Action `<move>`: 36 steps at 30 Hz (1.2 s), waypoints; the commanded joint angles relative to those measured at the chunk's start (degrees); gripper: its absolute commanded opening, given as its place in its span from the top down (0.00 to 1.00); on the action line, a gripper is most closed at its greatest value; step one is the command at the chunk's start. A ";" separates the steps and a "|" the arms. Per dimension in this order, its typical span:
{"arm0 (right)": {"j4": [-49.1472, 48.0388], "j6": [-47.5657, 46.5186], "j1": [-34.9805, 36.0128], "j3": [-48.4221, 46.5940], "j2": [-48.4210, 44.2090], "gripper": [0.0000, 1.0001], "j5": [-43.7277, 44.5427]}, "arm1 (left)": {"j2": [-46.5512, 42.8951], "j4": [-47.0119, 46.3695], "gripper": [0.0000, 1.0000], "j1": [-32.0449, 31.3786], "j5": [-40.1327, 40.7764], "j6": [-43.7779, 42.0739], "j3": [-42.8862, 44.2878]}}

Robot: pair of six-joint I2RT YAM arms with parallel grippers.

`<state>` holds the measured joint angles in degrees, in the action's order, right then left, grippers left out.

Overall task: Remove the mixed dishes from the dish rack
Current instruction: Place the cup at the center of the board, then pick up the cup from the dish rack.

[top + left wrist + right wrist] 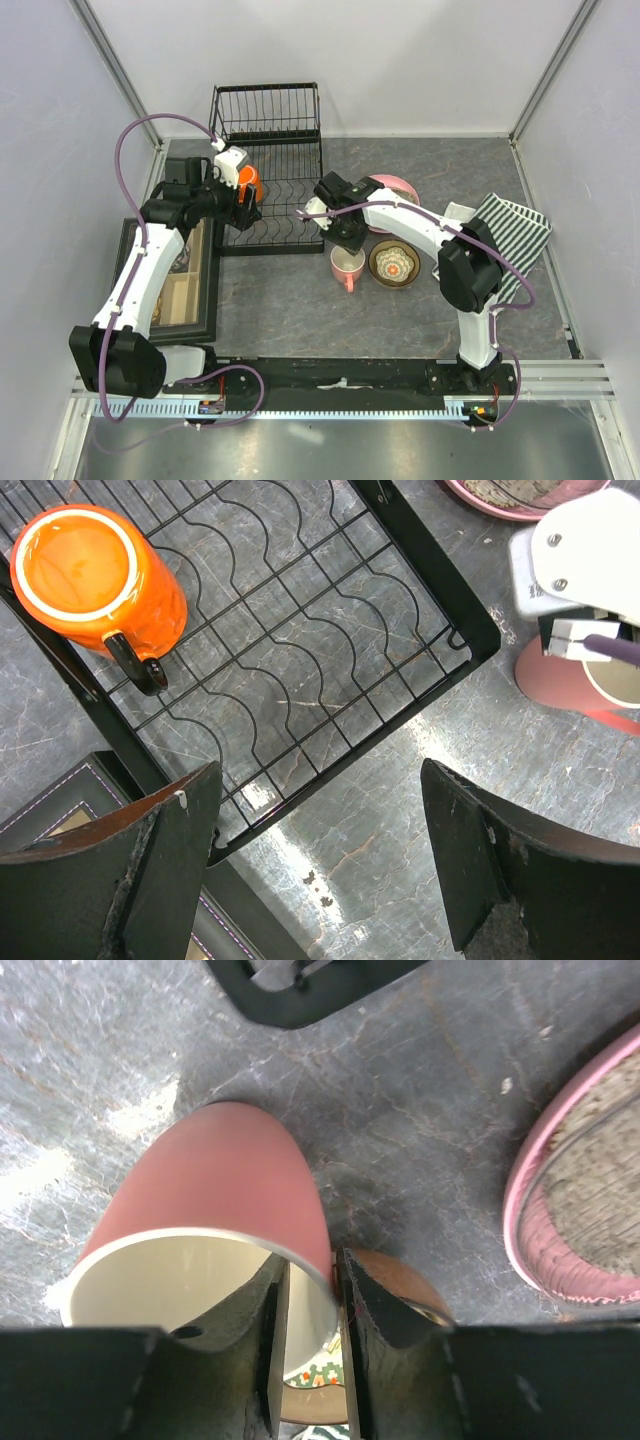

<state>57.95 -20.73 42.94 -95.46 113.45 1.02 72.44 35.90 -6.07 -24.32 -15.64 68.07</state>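
The black wire dish rack holds an orange mug upside down at its left edge. My left gripper hovers open and empty over the rack's front corner. A pink mug stands on the table in front of the rack. My right gripper straddles its rim, one finger inside and one outside, with a gap showing at the wall. Beside it a tan-brown bowl has the small patterned bowl nested in it. The wide pink dish lies behind.
A striped cloth lies at the right. A black-framed box of trinkets sits left of the rack, under my left arm. The rack's upright wire back stands against the rear wall.
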 commanded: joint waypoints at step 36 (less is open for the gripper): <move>-1.88 3.15 -0.84 -8.78 -14.31 0.37 0.74 | 17.53 -10.15 0.14 0.35 22.12 -11.08 4.78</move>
<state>57.45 -18.22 42.50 -102.69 101.60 0.54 86.17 28.82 -6.07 -6.31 -23.42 68.88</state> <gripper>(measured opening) 0.626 0.869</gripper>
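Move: At the far right of the pink cup's rim, the right hand has the cup's middle about 3 cm back, 2 cm left and 4 cm below. From that hand, the brown bowl is 3 cm back and 8 cm right, the pink bowl 10 cm ahead and 8 cm right, both some 6 cm lower. From the left hand, the orange cup lies roughly 12 cm ahead, 2 cm left and 15 cm down; the box is about 9 cm back, 19 cm left. Opening further around the pink cup's rim, the right hand eases clear, then rises about 12 cm, drifting slightly forward and left as its fingertips swing forward and left some 20 degrees. After a pause the left hand, fingers still wide open, sinks and reaches forward-left about 10 cm in all, rolling its left side up as it closes in on the orange cup. ##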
